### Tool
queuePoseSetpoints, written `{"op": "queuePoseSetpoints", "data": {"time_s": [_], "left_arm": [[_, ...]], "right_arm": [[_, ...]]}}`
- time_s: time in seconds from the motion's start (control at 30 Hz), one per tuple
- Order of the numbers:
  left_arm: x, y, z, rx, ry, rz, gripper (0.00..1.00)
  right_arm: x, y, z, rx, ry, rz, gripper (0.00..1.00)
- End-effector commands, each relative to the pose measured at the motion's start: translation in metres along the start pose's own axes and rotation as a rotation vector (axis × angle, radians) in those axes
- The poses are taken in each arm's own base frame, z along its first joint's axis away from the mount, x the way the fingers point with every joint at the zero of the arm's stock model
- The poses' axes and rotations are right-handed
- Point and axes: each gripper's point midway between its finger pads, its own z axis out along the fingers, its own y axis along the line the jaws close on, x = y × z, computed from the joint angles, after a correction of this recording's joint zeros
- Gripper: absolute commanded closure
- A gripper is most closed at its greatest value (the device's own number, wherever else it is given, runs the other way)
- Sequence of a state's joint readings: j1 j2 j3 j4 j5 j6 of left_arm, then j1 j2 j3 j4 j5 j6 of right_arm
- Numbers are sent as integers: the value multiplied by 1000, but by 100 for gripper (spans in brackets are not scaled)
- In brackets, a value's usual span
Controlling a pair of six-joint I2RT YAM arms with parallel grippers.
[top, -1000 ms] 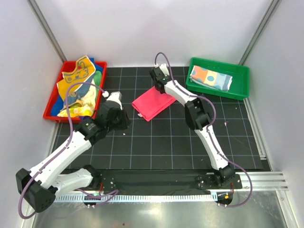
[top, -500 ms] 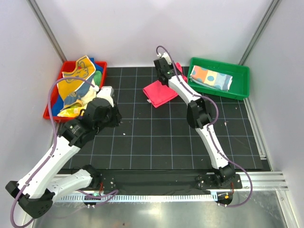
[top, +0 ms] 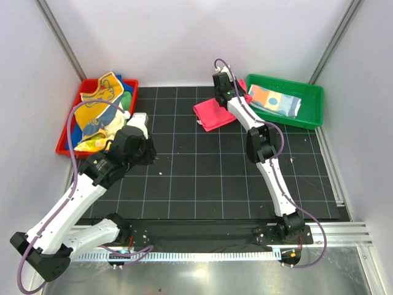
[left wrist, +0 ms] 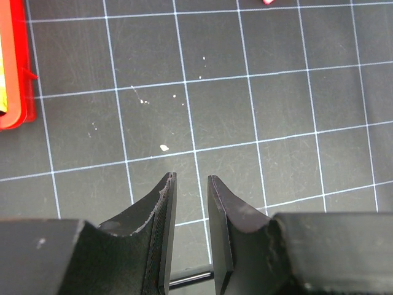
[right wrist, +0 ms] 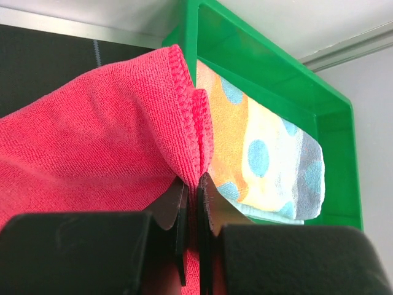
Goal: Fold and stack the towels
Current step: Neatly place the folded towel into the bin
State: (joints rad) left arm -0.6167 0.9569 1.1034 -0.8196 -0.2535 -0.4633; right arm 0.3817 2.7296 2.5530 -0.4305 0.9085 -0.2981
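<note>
My right gripper point(right wrist: 198, 181) is shut on a folded edge of the plain pink-red towel point(right wrist: 92, 153), which hangs off the mat beside the green tray. In the top view that towel point(top: 213, 115) trails left of the right gripper point(top: 235, 100). A folded pastel patchwork towel point(top: 274, 100) lies in the green tray point(top: 313, 117) and shows just past the pink one point(right wrist: 270, 153). Several loose towels point(top: 98, 117) are heaped in the red tray point(top: 63, 149). My left gripper point(left wrist: 191, 181) hovers over bare mat, open by a narrow gap, with nothing between its fingers.
The black gridded mat point(top: 202, 178) covers the table between the two trays. The green tray's near wall point(right wrist: 190, 37) stands right behind the held towel. A corner of the red tray point(left wrist: 12, 92) lies left of my left gripper. White walls close in the back and sides.
My right gripper has carried the pink-red towel up off the mat, rightward and back, up to the green tray. My left arm has drawn back toward the red tray, then held still.
</note>
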Motion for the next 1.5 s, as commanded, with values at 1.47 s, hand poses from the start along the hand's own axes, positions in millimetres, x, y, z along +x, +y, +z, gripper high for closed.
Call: {"op": "queuePoseSetpoints", "data": {"time_s": [1.47], "left_arm": [[-1,-1,-3,72,-17,-35,69]], "right_arm": [[-3,-99,-33,38,82,141,99]]}}
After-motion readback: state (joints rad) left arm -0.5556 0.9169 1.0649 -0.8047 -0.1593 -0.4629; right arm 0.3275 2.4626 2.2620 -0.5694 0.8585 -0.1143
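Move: The green bin's middle lies about 17 cm to the right of the right hand, roughly level with it fore and aft and some 9 cm below; its left end is close beside the hand. The folded spotted towel in it is about 13 cm to the hand's right and 1 cm farther out, 10 cm down. For the left hand the bin is about 38 cm ahead, 53 cm to the right and 22 cm lower. Back and to the right in one slow slant, after a small dip of 1 cm, the right hand draws about 5 cm back and 4 cm right at the green bin's left end, then starts lifting, some 3 cm in the last part. The shut fingers keep their pinch on the folded pink towel's edge; hand or towel bears on the bin's left end, and the wrist turns only slightly. ##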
